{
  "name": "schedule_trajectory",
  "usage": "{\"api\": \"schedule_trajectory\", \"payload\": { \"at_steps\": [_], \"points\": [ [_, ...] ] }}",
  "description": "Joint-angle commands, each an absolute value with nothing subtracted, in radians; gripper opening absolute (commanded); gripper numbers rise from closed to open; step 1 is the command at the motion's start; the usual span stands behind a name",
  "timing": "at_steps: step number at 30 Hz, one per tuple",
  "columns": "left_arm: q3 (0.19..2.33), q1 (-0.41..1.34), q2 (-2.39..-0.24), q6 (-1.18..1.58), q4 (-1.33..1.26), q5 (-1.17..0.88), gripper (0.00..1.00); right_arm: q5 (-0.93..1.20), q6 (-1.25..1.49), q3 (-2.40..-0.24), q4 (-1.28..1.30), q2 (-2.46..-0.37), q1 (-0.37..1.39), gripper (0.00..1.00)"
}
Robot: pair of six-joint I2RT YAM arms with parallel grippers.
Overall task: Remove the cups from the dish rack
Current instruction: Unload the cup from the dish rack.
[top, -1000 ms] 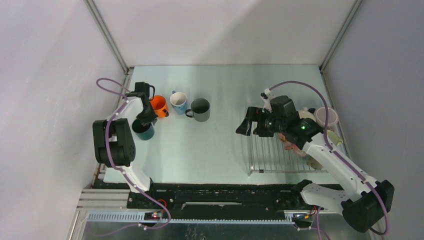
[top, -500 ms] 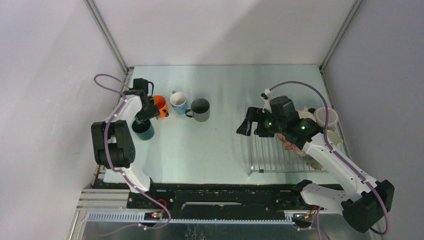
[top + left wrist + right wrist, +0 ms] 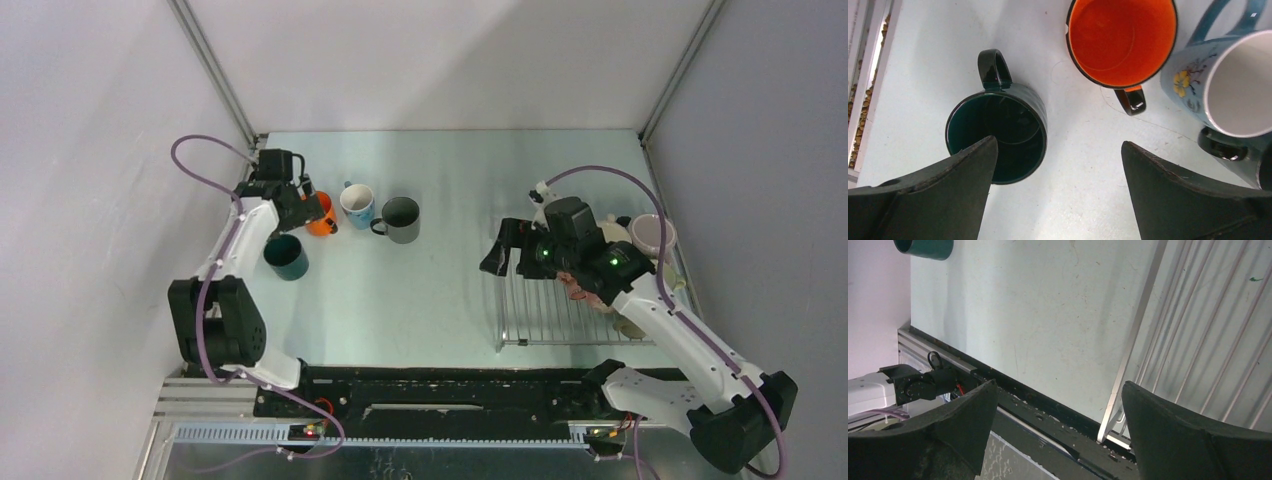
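Note:
Four cups stand on the table at the left: a dark teal one (image 3: 286, 257) (image 3: 998, 135), an orange one (image 3: 322, 214) (image 3: 1122, 40), a blue flowered one (image 3: 357, 205) (image 3: 1228, 85) and a grey one (image 3: 400, 219). My left gripper (image 3: 304, 205) (image 3: 1059, 144) hangs open above them, holding nothing, with the teal cup under its left finger. The dish rack (image 3: 560, 305) (image 3: 1193, 330) lies at the right. A lilac cup (image 3: 652, 235), a beige cup (image 3: 612, 231) and a pale green cup (image 3: 630, 326) sit on its far side, partly behind my right arm. My right gripper (image 3: 503, 250) (image 3: 1059, 385) is open and empty over the rack's left edge.
The left wall rail (image 3: 250, 160) runs close beside the left arm. The table's front edge and black base rail (image 3: 1048, 405) lie below the right gripper. A pink thing (image 3: 580, 287) shows under the right arm on the rack.
My left gripper opened, let go of the dark teal cup and lifted back toward the orange cup. The right gripper shifted slightly and stayed open.

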State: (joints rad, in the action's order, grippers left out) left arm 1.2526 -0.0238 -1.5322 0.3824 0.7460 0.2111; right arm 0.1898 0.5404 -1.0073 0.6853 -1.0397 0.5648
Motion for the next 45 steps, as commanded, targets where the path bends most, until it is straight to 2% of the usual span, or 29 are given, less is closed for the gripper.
{"api": "schedule_trajectory", "payload": {
  "at_steps": [1, 8, 16, 24, 29, 45],
  "points": [
    [1.293, 0.023, -1.430, 0.361, 0.741, 0.254, 1.00, 0.130, 0.562, -1.048, 0.714, -1.000, 0.574, 1.00],
    [1.292, 0.155, -1.325, 0.354, 0.736, 0.273, 1.00, 0.033, 0.602, -1.048, 0.756, -0.961, 0.545, 1.00],
    [1.263, 0.383, -1.219, 0.339, 0.711, 0.192, 1.00, -0.144, 0.627, -1.048, 0.819, -0.975, 0.421, 1.00],
    [1.236, 0.579, -1.202, 0.335, 0.647, 0.089, 1.00, -0.289, 0.611, -1.189, 0.868, -1.091, 0.377, 1.00],
    [1.222, 0.623, -1.206, 0.331, 0.617, 0.045, 1.00, -0.377, 0.561, -1.273, 0.896, -1.176, 0.332, 1.00],
    [1.170, 0.626, -1.216, 0.316, 0.568, 0.008, 1.00, -0.321, 0.382, -1.302, 0.741, -1.423, 0.175, 1.00]
  ]
}}
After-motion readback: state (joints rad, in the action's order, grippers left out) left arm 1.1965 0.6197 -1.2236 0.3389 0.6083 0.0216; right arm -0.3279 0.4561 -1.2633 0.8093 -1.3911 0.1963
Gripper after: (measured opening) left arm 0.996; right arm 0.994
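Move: The pink cup at the rack's far left corner lies about 15 cm ahead of my right hand, 17 to its right and 13 below. From that cup, the small pink cup is some 7 cm nearer and 2 right, and the cream cup 10 right and 2 nearer. From my left hand the pink cup is about 62 cm right and 1 ahead; the green cup is 4 cm behind and 5 left, the grey one 5 ahead and 23 right. I swing my open right hand about 17 cm right and 12 forward over the rack, turning it clockwise, rising slightly and then dipping towards the pink cup, still short of touching it. Meanwhile my empty left hand climbs and leaves the green cup, sweeping some 24 cm right and a little back past the near side of the grey cup, turning clockwise about 45 degrees, fingers wide open. ##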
